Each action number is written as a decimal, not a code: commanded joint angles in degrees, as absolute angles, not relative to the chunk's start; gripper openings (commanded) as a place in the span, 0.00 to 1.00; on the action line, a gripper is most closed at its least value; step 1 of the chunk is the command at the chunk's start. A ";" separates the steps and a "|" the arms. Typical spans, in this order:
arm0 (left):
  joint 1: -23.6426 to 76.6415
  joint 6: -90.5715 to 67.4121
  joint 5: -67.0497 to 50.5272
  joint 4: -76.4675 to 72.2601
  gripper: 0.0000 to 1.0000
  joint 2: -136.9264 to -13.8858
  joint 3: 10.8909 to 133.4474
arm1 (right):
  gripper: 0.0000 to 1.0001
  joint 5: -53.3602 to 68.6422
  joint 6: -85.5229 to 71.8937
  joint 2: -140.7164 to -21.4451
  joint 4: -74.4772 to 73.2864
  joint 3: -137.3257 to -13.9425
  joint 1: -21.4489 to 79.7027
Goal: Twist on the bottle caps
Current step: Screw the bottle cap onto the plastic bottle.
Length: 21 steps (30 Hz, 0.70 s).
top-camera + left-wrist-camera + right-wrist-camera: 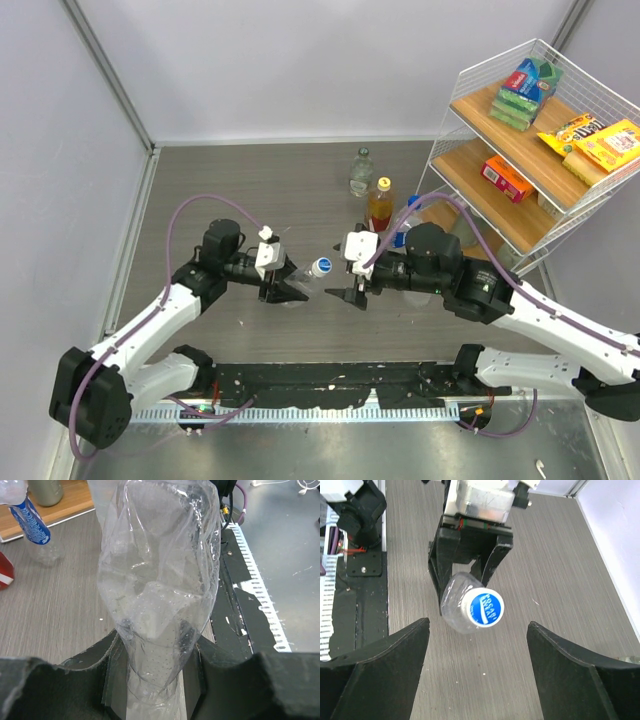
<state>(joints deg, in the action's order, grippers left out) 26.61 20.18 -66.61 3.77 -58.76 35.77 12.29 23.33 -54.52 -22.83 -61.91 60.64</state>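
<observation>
My left gripper [289, 279] is shut on a clear, crumpled bottle [160, 580] and holds it lying level above the table, neck toward the right arm. The black fingers [80, 680] squeeze the body of the bottle from both sides. A white cap with a blue middle [482, 607] sits on its neck and shows as a small disc [321, 267] in the top view. My right gripper [477, 630] stands open just in front of that cap, a finger [385, 665] wide on each side, touching nothing.
Behind the grippers stand a clear bottle [361, 172], an amber bottle with a yellow cap [380, 205] and a blue-capped bottle [410, 215] partly hidden by the right arm. A wire rack with wooden shelves [470, 170] holding boxed snacks fills the right side.
</observation>
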 commanded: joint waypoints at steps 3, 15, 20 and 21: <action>26.37 21.80 -69.08 4.66 0.00 -59.41 38.41 | 0.79 12.57 20.13 -57.30 -19.51 -66.88 60.73; 26.37 20.39 -67.77 3.61 0.00 -60.29 39.37 | 0.57 12.48 16.97 -59.41 -20.65 -68.12 60.73; 26.37 20.13 -66.98 2.73 0.00 -60.12 39.29 | 0.33 12.22 14.86 -59.76 -20.65 -68.38 60.73; 26.37 19.60 -66.28 1.77 0.00 -59.94 39.03 | 0.30 11.96 14.07 -60.03 -21.18 -68.81 60.73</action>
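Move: The bottle's blue-and-white cap lies about 3 cm to the left and 1 cm ahead of the right hand, roughly level with its open fingertips. The blue-capped bottle stands some 20 cm ahead and 14 cm to the right of that hand, the yellow-capped bottle about 22 cm ahead and 7 cm right, both some 21 cm lower. From the left hand, which holds the bottle, the cap is about 5 cm right, 2 cm ahead and 11 cm above. The bottle's cap is taken between the right fingertips: the right hand eases about 2 cm left and 1 cm forward onto it, rising about 1 cm on the way and sinking back, with a small roll of some 5 degrees about its fingers. The fingers close from wide open to under half, their tips coming onto the two sides of the cap's rim, while the left hand stays put and keeps its grip on the bottle. ##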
